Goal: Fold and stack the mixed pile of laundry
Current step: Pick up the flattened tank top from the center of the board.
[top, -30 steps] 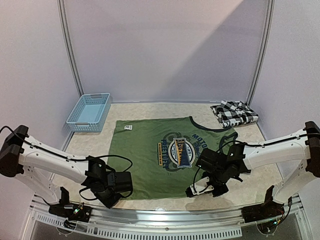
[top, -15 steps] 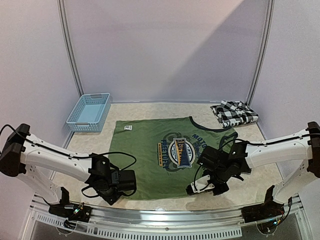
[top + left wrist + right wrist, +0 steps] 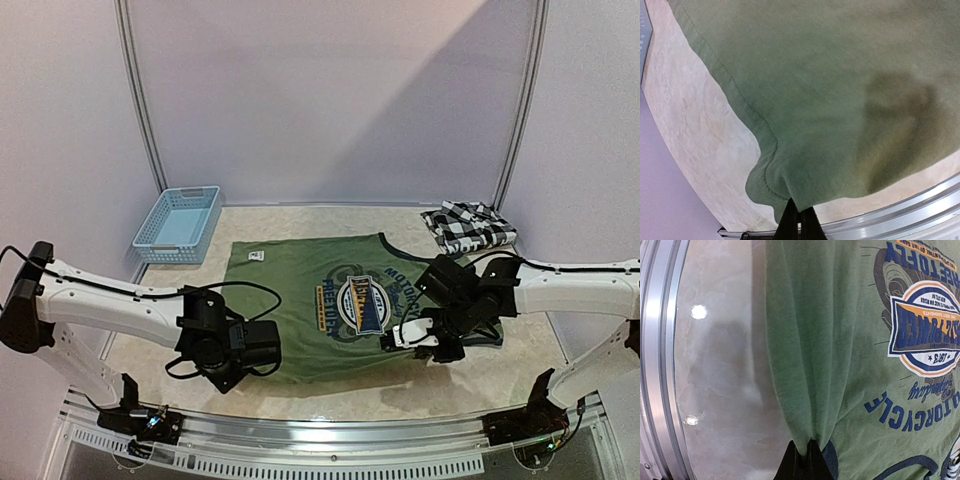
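Note:
The olive-green sleeveless shirt (image 3: pixel 290 290) lies spread on the table with its blue-orange emblem (image 3: pixel 362 302) facing up. My left gripper (image 3: pixel 276 350) is shut on the shirt's near left hem corner. In the left wrist view the cloth (image 3: pixel 830 100) bunches right at the black fingertips (image 3: pixel 800 216). My right gripper (image 3: pixel 392 342) is shut on the near right edge. There the fabric (image 3: pixel 805 340) hangs in folds from the tips (image 3: pixel 807 449), beside a navy-trimmed armhole. The black-and-white checked shirt (image 3: pixel 468 226) lies folded at the back right.
A light blue lattice basket (image 3: pixel 180 222) stands at the back left of the table. A metal rail (image 3: pixel 300 440) runs along the near edge, close behind both grippers. Walls close off the back and both sides.
The left gripper has shut on the hem corner. Both grippers have moved away from the near rail toward the back, carrying the shirt's near edge with them.

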`<action>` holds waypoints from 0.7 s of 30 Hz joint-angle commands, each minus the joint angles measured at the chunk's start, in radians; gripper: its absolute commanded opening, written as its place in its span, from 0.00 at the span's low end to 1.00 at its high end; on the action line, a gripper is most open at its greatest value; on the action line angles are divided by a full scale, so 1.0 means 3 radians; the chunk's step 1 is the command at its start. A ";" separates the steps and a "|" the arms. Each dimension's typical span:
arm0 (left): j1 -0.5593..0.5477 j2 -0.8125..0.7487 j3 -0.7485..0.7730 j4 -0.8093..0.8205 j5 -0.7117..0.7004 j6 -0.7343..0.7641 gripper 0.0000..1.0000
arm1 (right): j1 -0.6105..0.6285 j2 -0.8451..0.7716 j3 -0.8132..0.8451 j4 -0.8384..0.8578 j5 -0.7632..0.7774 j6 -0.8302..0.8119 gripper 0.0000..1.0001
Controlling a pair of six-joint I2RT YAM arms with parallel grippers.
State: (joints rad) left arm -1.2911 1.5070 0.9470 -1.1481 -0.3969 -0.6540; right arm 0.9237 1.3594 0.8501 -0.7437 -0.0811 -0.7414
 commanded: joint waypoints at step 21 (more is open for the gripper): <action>0.1068 0.0415 0.0439 0.0156 -0.0032 0.0628 0.00 | -0.0710 0.0733 0.0731 -0.0120 -0.0337 0.0048 0.00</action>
State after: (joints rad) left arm -1.0355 1.6127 1.0679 -1.1419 -0.4305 -0.5056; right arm 0.7448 1.5303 1.0267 -0.7628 -0.1673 -0.7376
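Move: Each gripper already pinches the near edge of the green tank top, roughly 6 cm above the board. The printed badge, midway across the shirt, is about 21 cm ahead and 27 cm to the right of the left hand, and some 17 cm ahead and 11 cm left of the right hand. The blue basket is about 42 cm ahead and 17 cm left of the left hand; the folded checked shirt, some 41 cm ahead and 17 cm right of the right hand. Keep both grippers shut on the tank top's near edge and sweep them forward together about 6 cm, over the cloth towards the printed badge. Lift only 1 to 2 cm on the way, then let both hands start sinking again as they go on forward. Turn the right wrist some 10 degrees clockwise and the left slightly counter-clockwise. ##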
